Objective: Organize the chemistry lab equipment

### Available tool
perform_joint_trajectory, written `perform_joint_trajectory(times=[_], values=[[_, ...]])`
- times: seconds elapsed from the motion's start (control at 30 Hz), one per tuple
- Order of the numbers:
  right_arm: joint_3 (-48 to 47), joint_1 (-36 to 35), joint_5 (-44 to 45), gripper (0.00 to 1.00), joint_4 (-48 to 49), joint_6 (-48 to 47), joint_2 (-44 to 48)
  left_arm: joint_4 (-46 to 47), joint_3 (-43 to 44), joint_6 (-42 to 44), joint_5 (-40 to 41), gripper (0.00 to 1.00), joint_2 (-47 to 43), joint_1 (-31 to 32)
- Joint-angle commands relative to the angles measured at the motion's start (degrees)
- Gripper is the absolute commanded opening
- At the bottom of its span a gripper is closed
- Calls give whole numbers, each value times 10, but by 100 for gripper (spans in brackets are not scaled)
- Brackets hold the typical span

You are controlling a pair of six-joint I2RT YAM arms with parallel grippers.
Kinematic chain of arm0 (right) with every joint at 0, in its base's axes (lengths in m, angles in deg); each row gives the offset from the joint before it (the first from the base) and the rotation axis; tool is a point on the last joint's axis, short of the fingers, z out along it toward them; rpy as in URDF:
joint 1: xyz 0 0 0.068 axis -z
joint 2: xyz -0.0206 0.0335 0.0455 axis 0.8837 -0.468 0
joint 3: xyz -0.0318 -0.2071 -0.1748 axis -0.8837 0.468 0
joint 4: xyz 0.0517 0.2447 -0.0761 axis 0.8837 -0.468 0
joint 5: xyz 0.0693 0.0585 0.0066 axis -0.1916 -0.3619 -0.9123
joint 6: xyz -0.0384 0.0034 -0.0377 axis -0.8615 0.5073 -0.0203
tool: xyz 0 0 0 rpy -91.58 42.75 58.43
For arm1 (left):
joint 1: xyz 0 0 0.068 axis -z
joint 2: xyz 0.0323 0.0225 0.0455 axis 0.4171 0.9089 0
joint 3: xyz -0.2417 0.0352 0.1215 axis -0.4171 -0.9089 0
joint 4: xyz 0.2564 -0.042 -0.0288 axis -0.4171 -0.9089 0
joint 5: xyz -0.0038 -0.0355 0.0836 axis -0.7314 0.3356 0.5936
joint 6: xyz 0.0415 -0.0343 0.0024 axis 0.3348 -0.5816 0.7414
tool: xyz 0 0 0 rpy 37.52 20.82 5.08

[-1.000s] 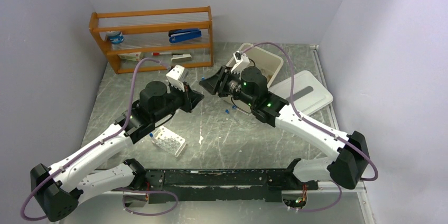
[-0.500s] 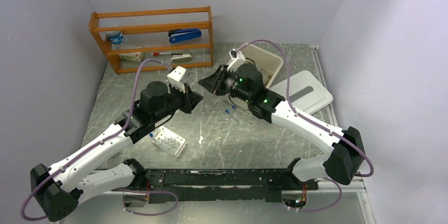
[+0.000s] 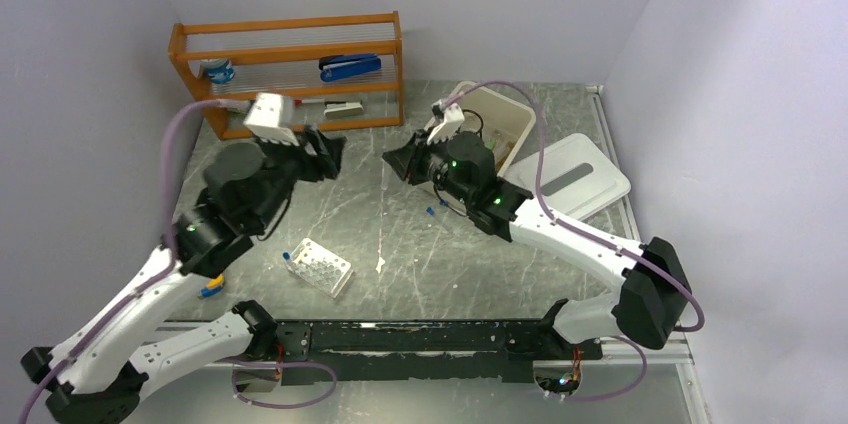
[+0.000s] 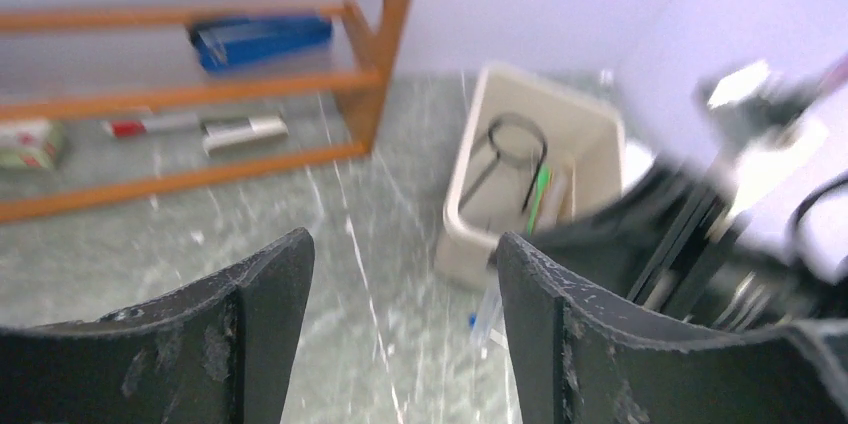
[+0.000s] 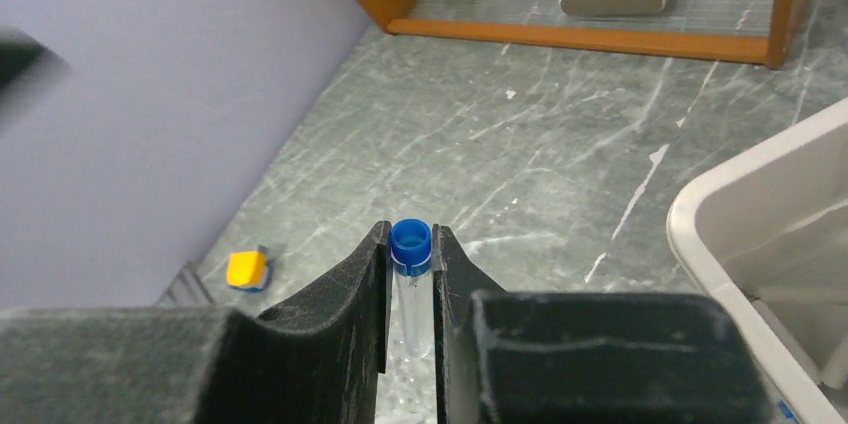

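Note:
My right gripper (image 5: 411,244) is shut on a clear blue-capped vial (image 5: 411,289) and holds it above the table; in the top view it (image 3: 400,161) is left of the beige bin (image 3: 520,116). My left gripper (image 3: 325,152) is open and empty, raised in front of the shelf; in its wrist view (image 4: 405,244) it faces the bin (image 4: 462,219), which holds a black wire tripod (image 4: 512,140). A white holed rack (image 3: 320,266) lies on the table with one blue-capped vial in it. Loose blue-capped vials (image 3: 430,211) lie below the right gripper.
A wooden shelf (image 3: 290,74) at the back left holds a blue stapler (image 3: 350,67) and stationery. A white lid (image 3: 575,176) lies right of the bin. A small yellow-and-blue block (image 5: 246,268) sits on the table near the left arm.
My left arm has risen and swung left and back toward the shelf, gripper open. My right gripper has shifted slightly left and down with the vial.

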Motion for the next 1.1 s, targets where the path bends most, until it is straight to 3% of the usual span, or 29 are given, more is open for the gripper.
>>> perform_joint_trajectory(times=[0.0,0.4,1.07], values=[[40,-45,64,15,105,-81,0,-28,99,37,108,72,-15,-2],[78,-235,220,13,342,-188,-117,-96,243,51,106,72,57,-2],[75,-308,86,11,573,-296,-345,-19,139,95,162,71,45,-2]])
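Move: The test-tube rack that the held blue-topped tube is being taken to lies about 14 cm back and 17 cm to the left of the right hand, some 23 cm below. The yellow-and-blue item stands roughly 23 cm farther left than the rack and 2 cm nearer the bases; the storage bin is about 10 cm ahead and 14 cm to the right of the hand. From the left hand the rack lies some 11 cm back, 5 cm left and 30 cm down. Leftward and back the right hand sweeps the tube towards the rack, some 25 cm in all, mostly level at first and then sinking about 12 cm; it swings some 35 degrees to point mostly left, keeping its grip. Up and left, the empty left hand pulls away, rising about 12 cm before sinking back some 5, fingers still open. ##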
